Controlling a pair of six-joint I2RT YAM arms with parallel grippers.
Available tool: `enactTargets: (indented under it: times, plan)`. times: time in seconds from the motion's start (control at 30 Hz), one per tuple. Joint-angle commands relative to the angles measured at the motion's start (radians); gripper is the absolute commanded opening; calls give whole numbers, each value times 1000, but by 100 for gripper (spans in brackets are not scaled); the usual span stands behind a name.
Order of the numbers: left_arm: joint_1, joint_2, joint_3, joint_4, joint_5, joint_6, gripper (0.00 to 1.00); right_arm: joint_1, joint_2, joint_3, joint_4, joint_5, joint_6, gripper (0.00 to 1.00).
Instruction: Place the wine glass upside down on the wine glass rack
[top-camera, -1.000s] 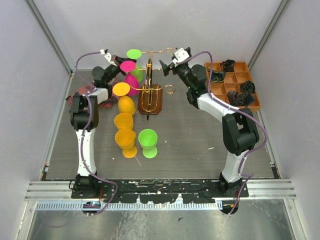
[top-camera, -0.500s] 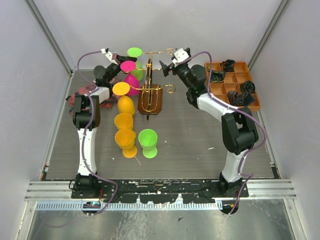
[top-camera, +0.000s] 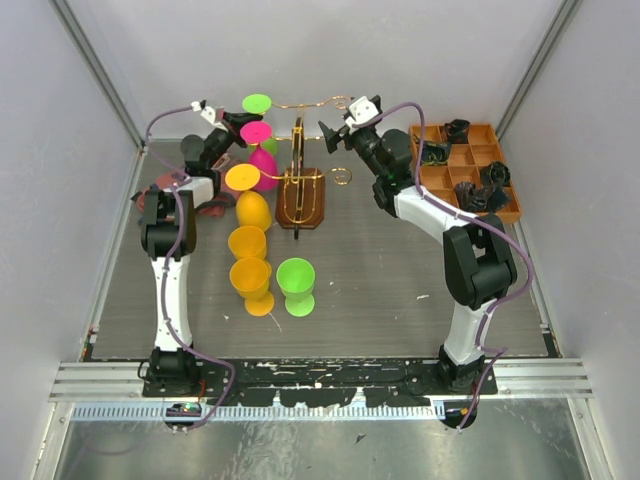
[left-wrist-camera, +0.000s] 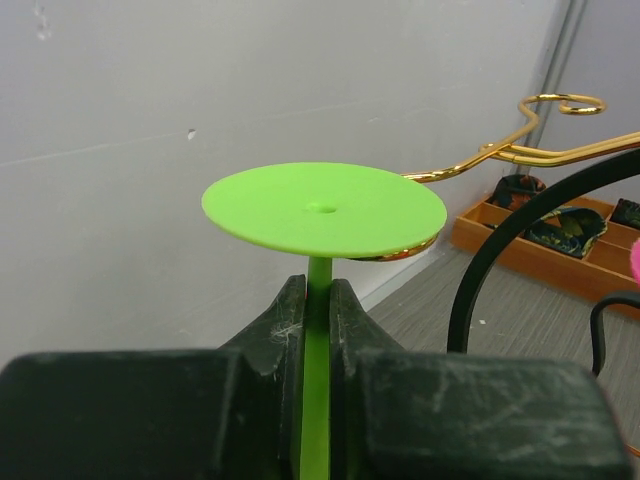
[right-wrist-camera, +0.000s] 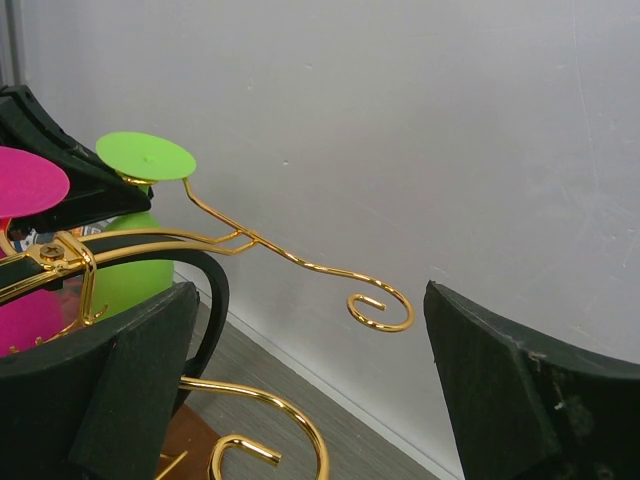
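Observation:
The green wine glass (top-camera: 257, 102) is upside down at the back left of the gold wire wine glass rack (top-camera: 300, 205), its round foot (left-wrist-camera: 323, 208) uppermost. The foot's far edge lies over a gold scroll arm (left-wrist-camera: 520, 140). My left gripper (left-wrist-camera: 318, 290) is shut on the thin green stem just under the foot, and in the top view the left gripper (top-camera: 245, 122) reaches in from the left. My right gripper (right-wrist-camera: 308, 300) is open near the rack's right side, a gold curl (right-wrist-camera: 380, 305) showing between its fingers without touching them. It holds nothing.
A pink glass (top-camera: 258, 135) and an orange glass (top-camera: 242, 178) hang upside down on the rack's left arms. Two more orange glasses (top-camera: 250, 275) and a green one (top-camera: 296, 280) stand on the table in front. An orange compartment tray (top-camera: 470, 170) lies at the right.
The green glass's foot and my left gripper have shifted slightly left, away from the rack's centre. The right arm has not moved.

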Motion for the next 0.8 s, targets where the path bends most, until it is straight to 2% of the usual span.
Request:
enactTargets:
  times: [0.0, 0.2, 0.3, 0.57, 0.77]
  plan:
    - [22, -49, -69, 42, -26, 26, 13, -4, -4, 48, 42, -10, 8, 100]
    - [22, -90, -124, 71, 12, 23, 15, -4, -11, 45, 47, -7, 5, 100]
    - [22, -107, -142, 73, 36, 22, 22, -4, -12, 43, 47, -5, 4, 100]
    - [16, -145, -160, 60, 122, 19, 31, -6, -8, 39, 54, -6, 7, 100]
    - [17, -143, -165, 57, 116, 25, 45, -5, -10, 34, 59, -7, 10, 100]
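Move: The left hand is already at the hanging green glass, its nearly shut fingers either side of the stem just under the upturned foot, so the glass's middle is only about 4 cm below it. The pink glass hangs about 7 cm back from the hand, the yellow one some 17 cm back and 3 cm left; the rack's upright stands about 10 cm right and 12 cm back. From the idle right hand, the green glass lies roughly 7 cm ahead, 18 cm left and 13 cm lower. The left hand leaves the green glass on the rack, drawing straight back about 3.5 cm towards the pink glass's side, nearly level and with barely any turn of the wrist. For roughly the first half of that the fingers stay at their narrow gap about the stem, then they open steadily to a little under half of their full width as the hand keeps backing, so that the stem is let go and stands at the forward finger's tip, no longer between both pads. ##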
